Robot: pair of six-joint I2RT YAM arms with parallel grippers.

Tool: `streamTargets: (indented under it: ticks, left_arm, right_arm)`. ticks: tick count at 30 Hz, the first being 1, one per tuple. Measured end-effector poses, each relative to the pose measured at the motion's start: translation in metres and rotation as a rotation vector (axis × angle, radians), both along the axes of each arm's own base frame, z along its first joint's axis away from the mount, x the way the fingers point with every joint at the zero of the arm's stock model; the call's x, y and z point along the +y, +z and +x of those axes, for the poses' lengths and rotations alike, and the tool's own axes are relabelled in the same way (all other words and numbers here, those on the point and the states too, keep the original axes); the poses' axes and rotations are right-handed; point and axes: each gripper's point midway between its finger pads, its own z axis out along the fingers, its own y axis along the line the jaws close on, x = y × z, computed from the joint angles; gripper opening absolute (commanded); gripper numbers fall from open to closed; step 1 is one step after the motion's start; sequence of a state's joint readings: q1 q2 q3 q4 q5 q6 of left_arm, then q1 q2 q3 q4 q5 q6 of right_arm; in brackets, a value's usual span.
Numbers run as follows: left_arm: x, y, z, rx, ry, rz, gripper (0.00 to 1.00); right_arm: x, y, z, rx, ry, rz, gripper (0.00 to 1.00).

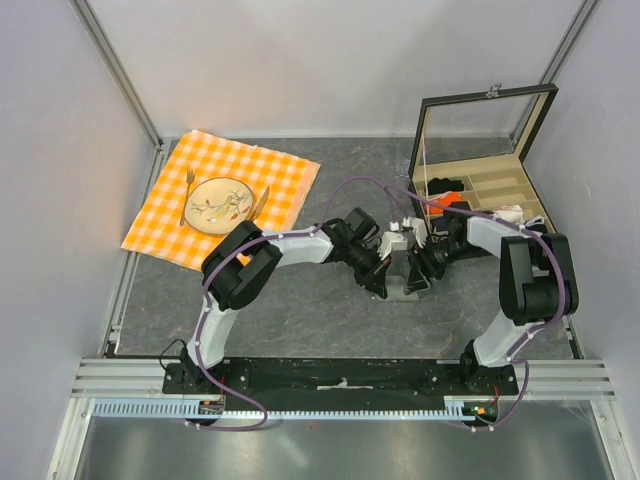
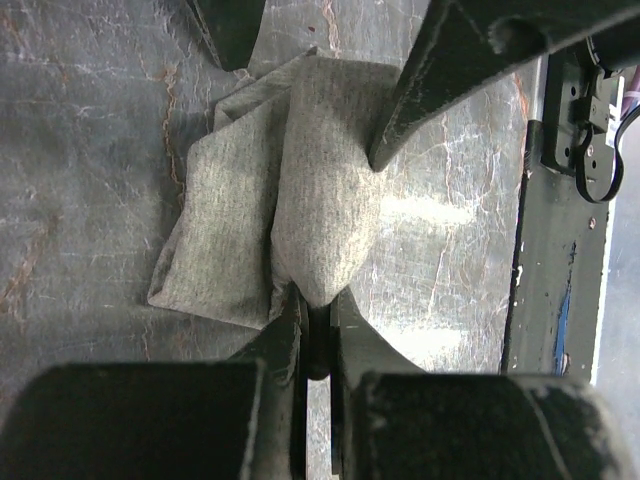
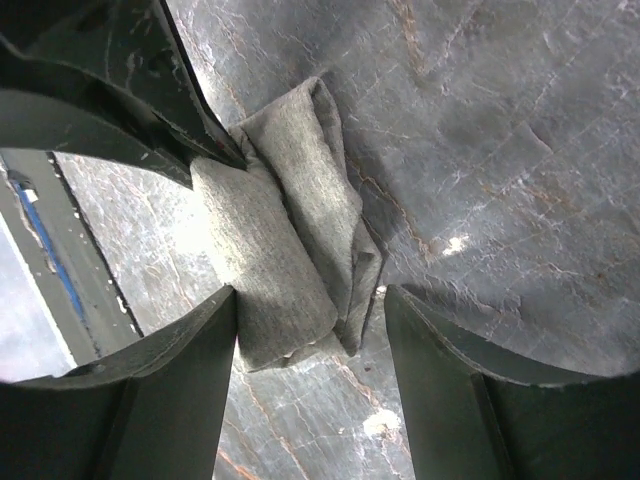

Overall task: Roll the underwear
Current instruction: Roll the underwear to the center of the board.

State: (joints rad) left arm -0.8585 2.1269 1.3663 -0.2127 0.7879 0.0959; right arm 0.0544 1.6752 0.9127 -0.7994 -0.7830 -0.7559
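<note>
The underwear (image 2: 320,200) is a grey cloth rolled into a thick bundle, with a flatter folded layer beside it, lying on the dark stone tabletop. My left gripper (image 2: 318,312) is shut on one end of the roll. At the other end my right gripper (image 3: 310,340) stands open, one finger on each side of the underwear (image 3: 280,250), not squeezing it. From above, the two grippers meet mid-table, left gripper (image 1: 388,280) and right gripper (image 1: 422,268), and mostly hide the underwear (image 1: 410,282).
An orange-and-white checked cloth (image 1: 270,175) at the back left carries a dinner plate (image 1: 220,204) with a fork and knife. An open wooden box (image 1: 500,190) with small garments stands at the back right, close behind the right arm. Walls enclose three sides.
</note>
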Motion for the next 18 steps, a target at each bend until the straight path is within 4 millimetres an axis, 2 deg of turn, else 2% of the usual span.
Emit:
streamTargets:
  ticks: [4, 8, 14, 17, 18]
  left_arm:
    - [0.0002, -0.0001, 0.0001, -0.002, 0.003, -0.001, 0.02]
    - [0.0002, -0.0001, 0.0005, -0.003, 0.008, 0.002, 0.02]
    - [0.0019, 0.0001, 0.0017, -0.002, 0.029, 0.016, 0.05]
    - [0.0035, -0.0003, 0.0019, 0.001, 0.045, 0.025, 0.12]
    - [0.0036, 0.0000, 0.0025, 0.001, 0.056, 0.028, 0.14]
  right_arm:
    - [0.0008, -0.0027, 0.0018, 0.053, -0.027, -0.005, 0.67]
    - [0.0001, -0.0049, 0.0037, 0.094, -0.040, -0.026, 0.61]
    - [0.0051, -0.0088, 0.0019, 0.126, -0.021, -0.047, 0.47]
    - [0.0066, -0.0109, 0.0000, 0.136, -0.014, -0.051, 0.35]
    - [0.0069, -0.0120, -0.0003, 0.137, -0.010, -0.053, 0.27]
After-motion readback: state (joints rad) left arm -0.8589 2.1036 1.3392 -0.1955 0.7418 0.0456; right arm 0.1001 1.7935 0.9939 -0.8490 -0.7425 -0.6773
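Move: Just ahead of the right fingertips, the half-rolled underwear lies with its middle about 4 cm to the left, level with them front to back and some 2 cm below; its right end is already between the open fingers. The storage box's middle is roughly 21 cm ahead and 16 cm to the right of the right hand. From the left fingers, shut on the roll's left end, the underwear's middle is about 5 cm to the right, 1 cm ahead and 1 cm below. Closing on the roll's right end, the right fingers narrow from about two-thirds open to well under half as the hand sinks roughly 1 cm and eases slightly left towards the left gripper, its fingertips tilting some 8 degrees back towards the base. The left gripper stays nearly in place, keeping its pinch on the left end. ##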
